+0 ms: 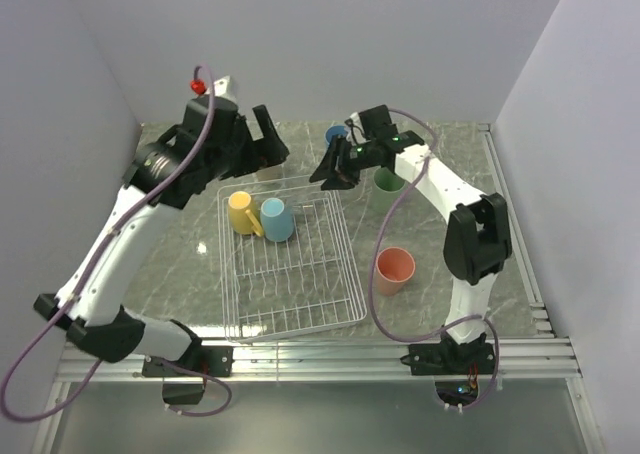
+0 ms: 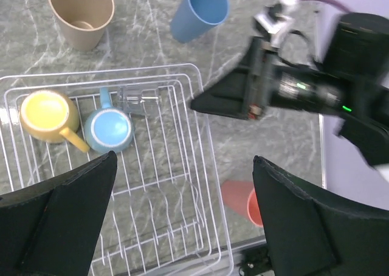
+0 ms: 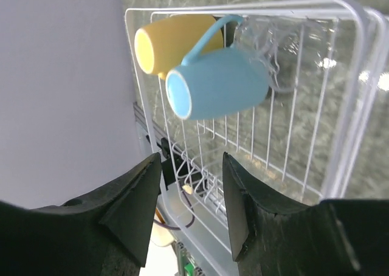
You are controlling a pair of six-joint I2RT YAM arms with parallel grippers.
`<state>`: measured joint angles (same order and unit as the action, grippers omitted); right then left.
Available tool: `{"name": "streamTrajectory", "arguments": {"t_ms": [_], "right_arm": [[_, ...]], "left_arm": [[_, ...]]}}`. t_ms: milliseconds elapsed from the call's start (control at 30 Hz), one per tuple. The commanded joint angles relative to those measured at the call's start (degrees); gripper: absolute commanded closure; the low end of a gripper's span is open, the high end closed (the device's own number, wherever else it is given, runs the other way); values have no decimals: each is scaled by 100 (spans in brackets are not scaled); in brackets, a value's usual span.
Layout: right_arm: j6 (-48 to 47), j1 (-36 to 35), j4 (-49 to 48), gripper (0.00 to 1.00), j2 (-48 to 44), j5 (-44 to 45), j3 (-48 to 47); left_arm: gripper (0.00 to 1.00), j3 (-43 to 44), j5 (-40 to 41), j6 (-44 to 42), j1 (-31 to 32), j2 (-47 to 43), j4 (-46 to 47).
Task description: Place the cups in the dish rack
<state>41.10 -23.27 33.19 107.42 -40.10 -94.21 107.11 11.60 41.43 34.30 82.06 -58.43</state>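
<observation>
The white wire dish rack [image 1: 300,326] lies mid-table. A yellow mug [image 1: 240,212] and a light-blue mug [image 1: 277,219] stand in its far left corner. My right gripper [image 1: 328,177] hovers over the rack's far right corner, open and empty. In its wrist view the jaws [image 3: 191,166] face both mugs [image 3: 219,84]. My left gripper [image 1: 272,146] hangs wide open above the rack's far edge, over a mostly hidden beige cup [image 2: 82,11]. A blue cup [image 1: 337,134], a green cup [image 1: 388,184] and a salmon cup [image 1: 395,270] stand on the table outside the rack.
White walls close in the table at the back and on both sides. The table's metal edge rails [image 1: 320,359] run along the front and the right side. Cables loop from both arms, one hanging near the salmon cup.
</observation>
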Motion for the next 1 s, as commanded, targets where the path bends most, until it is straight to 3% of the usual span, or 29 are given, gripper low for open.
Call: {"name": "streamTrajectory", "arguments": {"t_ms": [0,533,967], "right_arm": [[29,-195,21,48,218,81,-483],[-340,-750,882,46,1457,1679,-1450],[-68,-890,865,46,2046,1857,-1872]], "left_arm": [[1,-401,-122,199,6,-277,-1],[1,-964,106,243,-82,-1219,-598],[0,-1113,18,-108,-222,-1342,-687]]}}
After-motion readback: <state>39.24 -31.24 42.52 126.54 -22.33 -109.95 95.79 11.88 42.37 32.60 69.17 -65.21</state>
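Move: Below the half-open right hand, the clear cup lies in the rack's far right part, about 6 cm left, 3 cm ahead and some 15 cm down. At much the same depth, the light blue cup is level ahead and 12 cm to the left, the yellow cup 21 cm left and 1 cm ahead. The green cup stands about 16 cm right and 7 cm ahead. From the high left hand, the clear cup is roughly 8 cm ahead, 8 cm right and 31 cm down. Sinking about 11 cm towards the clear cup, the right hand first slants left some 4 cm, then goes more steeply down with a slight forward drift, its fingers tipping down some 20 degrees and staying half open. The empty left hand, wide open, draws back and left about 8 cm away from the clear cup, dipping a little. ##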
